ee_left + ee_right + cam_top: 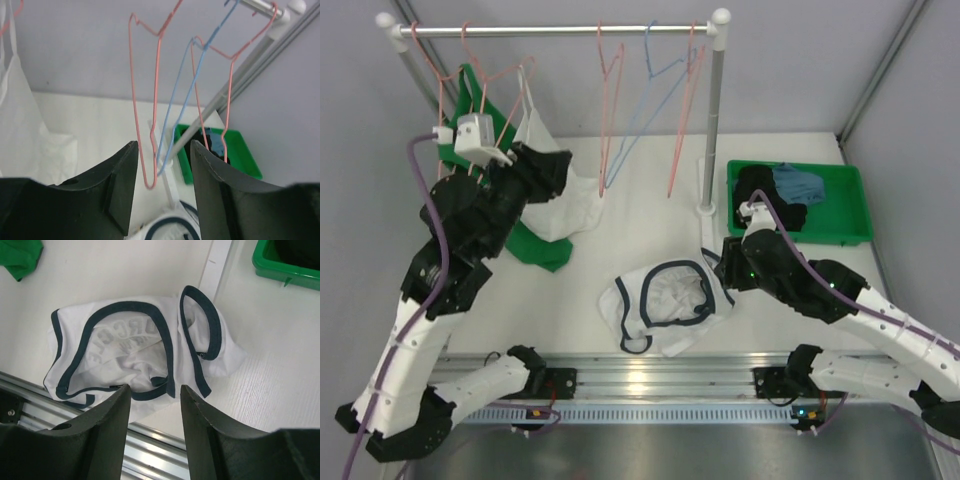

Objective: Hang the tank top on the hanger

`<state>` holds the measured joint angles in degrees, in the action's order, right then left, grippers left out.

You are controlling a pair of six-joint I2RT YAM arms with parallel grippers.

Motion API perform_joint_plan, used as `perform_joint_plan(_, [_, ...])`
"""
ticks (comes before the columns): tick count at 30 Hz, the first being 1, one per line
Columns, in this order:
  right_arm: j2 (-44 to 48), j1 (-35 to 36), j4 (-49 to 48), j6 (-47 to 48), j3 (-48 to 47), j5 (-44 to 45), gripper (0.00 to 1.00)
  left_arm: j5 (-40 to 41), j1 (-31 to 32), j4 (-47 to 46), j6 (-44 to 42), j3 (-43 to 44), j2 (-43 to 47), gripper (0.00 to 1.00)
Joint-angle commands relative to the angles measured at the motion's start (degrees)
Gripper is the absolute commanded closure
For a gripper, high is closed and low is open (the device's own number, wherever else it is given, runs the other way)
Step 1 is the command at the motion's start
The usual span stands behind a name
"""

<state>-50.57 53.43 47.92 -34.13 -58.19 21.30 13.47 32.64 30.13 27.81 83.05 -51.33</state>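
The tank top (665,305), white with dark navy trim, lies crumpled on the table near the front edge. In the right wrist view the tank top (130,350) shows faint lettering through the cloth. My right gripper (155,390) hovers open over its near hem, holding nothing; from above, this gripper (725,268) sits at the garment's right edge. A pink wire hanger (610,110) hangs from the rail. My left gripper (163,145) stands open and empty, raised at the left, and the hanger (156,100) hangs a little beyond its fingers. From above, the left gripper (565,165) points right toward it.
A light blue hanger (645,95) and another pink one (685,110) hang on the same rail. A green top (535,245) and a plain white top (555,175) hang at the left. A green bin (850,215) of dark clothes stands at the right, beside the rack's post (712,130).
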Motion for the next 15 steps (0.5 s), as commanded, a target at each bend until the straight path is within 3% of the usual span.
perform_joint_plan(1, [1.1,-0.6,0.7,1.1,-2.5,0.8,0.56,5.9,-0.3,-9.1,-9.2,7.1,-9.8,0.48])
perform_joint_plan(7, [1.9,-0.7,1.8,1.1,-3.3,1.0,0.56,6.1,-0.4,-18.9,-17.6,14.0,-21.5,0.47])
perform_joint_plan(15, [3.5,-0.7,3.3,0.7,-3.7,1.5,0.57,5.0,-0.3,-18.5,-22.8,18.5,-29.9,0.47])
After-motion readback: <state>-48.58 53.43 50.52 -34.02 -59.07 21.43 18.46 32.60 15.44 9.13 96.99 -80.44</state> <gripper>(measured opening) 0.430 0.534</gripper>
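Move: The nearest pink hanger hangs about 22 cm ahead of the left hand and 6 cm to its right, roughly level with it. The blue hanger is some 11 cm farther right of that hanger, and the white bag hangs about 20 cm ahead of the left hand, 10 cm to its left and 12 cm lower. From the right hand, the pink hanger is about 28 cm ahead, 29 cm left and 24 cm higher. Half open, the left hand reaches 15 cm forward and somewhat right towards the pink hanger, rolling left-side-up about 20 degrees. ##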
